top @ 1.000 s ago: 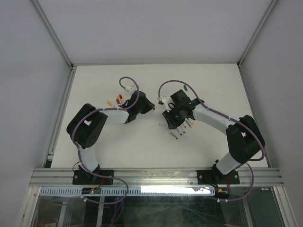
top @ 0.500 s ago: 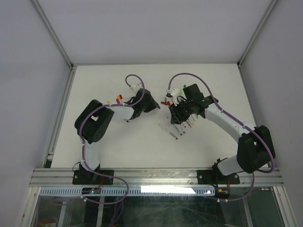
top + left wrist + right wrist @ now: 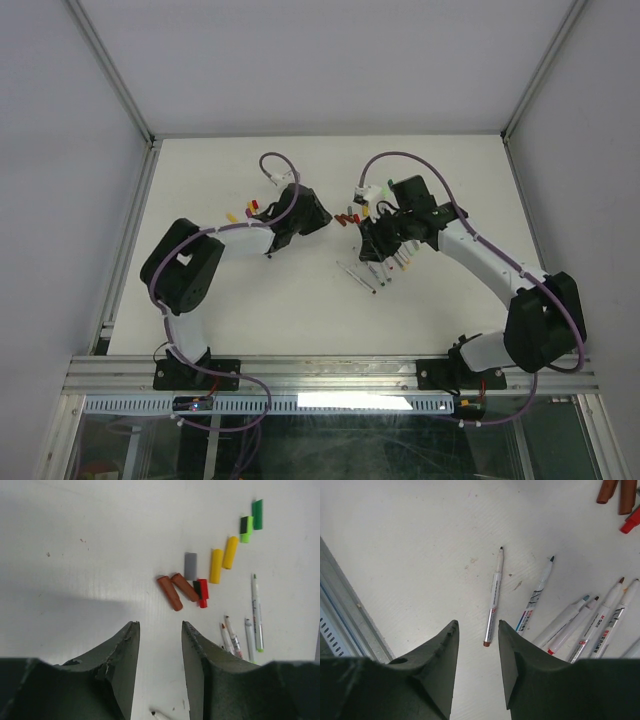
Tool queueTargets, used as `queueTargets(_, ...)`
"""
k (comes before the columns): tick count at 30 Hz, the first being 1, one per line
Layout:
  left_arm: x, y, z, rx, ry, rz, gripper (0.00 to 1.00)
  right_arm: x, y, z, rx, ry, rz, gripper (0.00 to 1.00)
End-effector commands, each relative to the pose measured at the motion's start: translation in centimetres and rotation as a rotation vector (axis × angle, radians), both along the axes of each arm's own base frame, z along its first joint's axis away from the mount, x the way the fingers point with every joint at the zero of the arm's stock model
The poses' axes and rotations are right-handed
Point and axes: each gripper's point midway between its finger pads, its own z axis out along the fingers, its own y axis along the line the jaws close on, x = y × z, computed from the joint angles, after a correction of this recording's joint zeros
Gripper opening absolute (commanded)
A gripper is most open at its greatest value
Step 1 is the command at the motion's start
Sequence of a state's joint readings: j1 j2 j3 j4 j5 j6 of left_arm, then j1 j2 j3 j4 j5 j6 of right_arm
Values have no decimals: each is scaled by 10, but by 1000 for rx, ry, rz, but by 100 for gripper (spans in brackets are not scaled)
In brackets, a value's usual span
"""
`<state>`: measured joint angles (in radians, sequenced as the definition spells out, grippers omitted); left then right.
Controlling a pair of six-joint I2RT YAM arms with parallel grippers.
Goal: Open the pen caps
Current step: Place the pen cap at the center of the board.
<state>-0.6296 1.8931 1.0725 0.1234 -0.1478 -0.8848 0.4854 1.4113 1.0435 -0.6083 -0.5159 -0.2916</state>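
In the left wrist view, several pen caps lie loose in a slanted row ahead of my fingers. They are two brown pen caps (image 3: 170,593), a red one (image 3: 202,593), a grey one (image 3: 190,566), two yellow (image 3: 216,566) and two green (image 3: 245,529). My left gripper (image 3: 160,624) is open over bare table just short of them and holds nothing. Uncapped white pens (image 3: 493,598) lie fanned out under my right gripper (image 3: 477,622), which is open and empty. From above, the left gripper (image 3: 324,222) and right gripper (image 3: 371,247) flank the brown and red caps (image 3: 347,218).
More caps, yellow (image 3: 232,217) and red (image 3: 252,208), lie behind the left arm. A green cap (image 3: 390,185) sits by the right arm's cable. Pens (image 3: 368,277) spread towards the near side. A metal frame rail (image 3: 342,611) borders the table at the left of the right wrist view.
My left gripper has gone from shut to open, with the brown caps now lying on the table. The right arm rose and is still moving slowly.
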Motion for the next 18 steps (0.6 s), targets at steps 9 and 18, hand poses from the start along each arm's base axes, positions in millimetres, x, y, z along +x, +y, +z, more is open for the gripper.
queueTargets(9,-40,52,98,63,-372,-84,64,-18,15,55,199,-102,134,40)
queueTargets(18,-76,108,111,136,-481,-39,99,-22,29,111,360,-240,183,43)
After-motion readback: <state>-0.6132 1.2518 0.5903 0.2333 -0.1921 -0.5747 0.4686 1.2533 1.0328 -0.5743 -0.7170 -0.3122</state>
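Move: The group of capped pens lies about 18 cm to my left hand's left, 1 cm back and 3 cm lower. The brown cap just set down is some 2 cm ahead, 2 cm right and 3 cm below, with the red cap about 4 cm to the right of that brown cap. From my right hand, the capped pens are roughly 27 cm left and 9 cm ahead; the nearest uncapped pen lies 2 cm left, 3 cm back, 11 cm below. Already clear of the brown cap, I lift my left hand straight off first, then sweep it left and back at height towards the capped pens, ending about 8 cm along each way; its fingers tip up some 20 degrees and spread from part-open to nearly full. My empty right hand climbs about 6 cm away from the uncapped pen, easing back a little, fingers still part-open. ##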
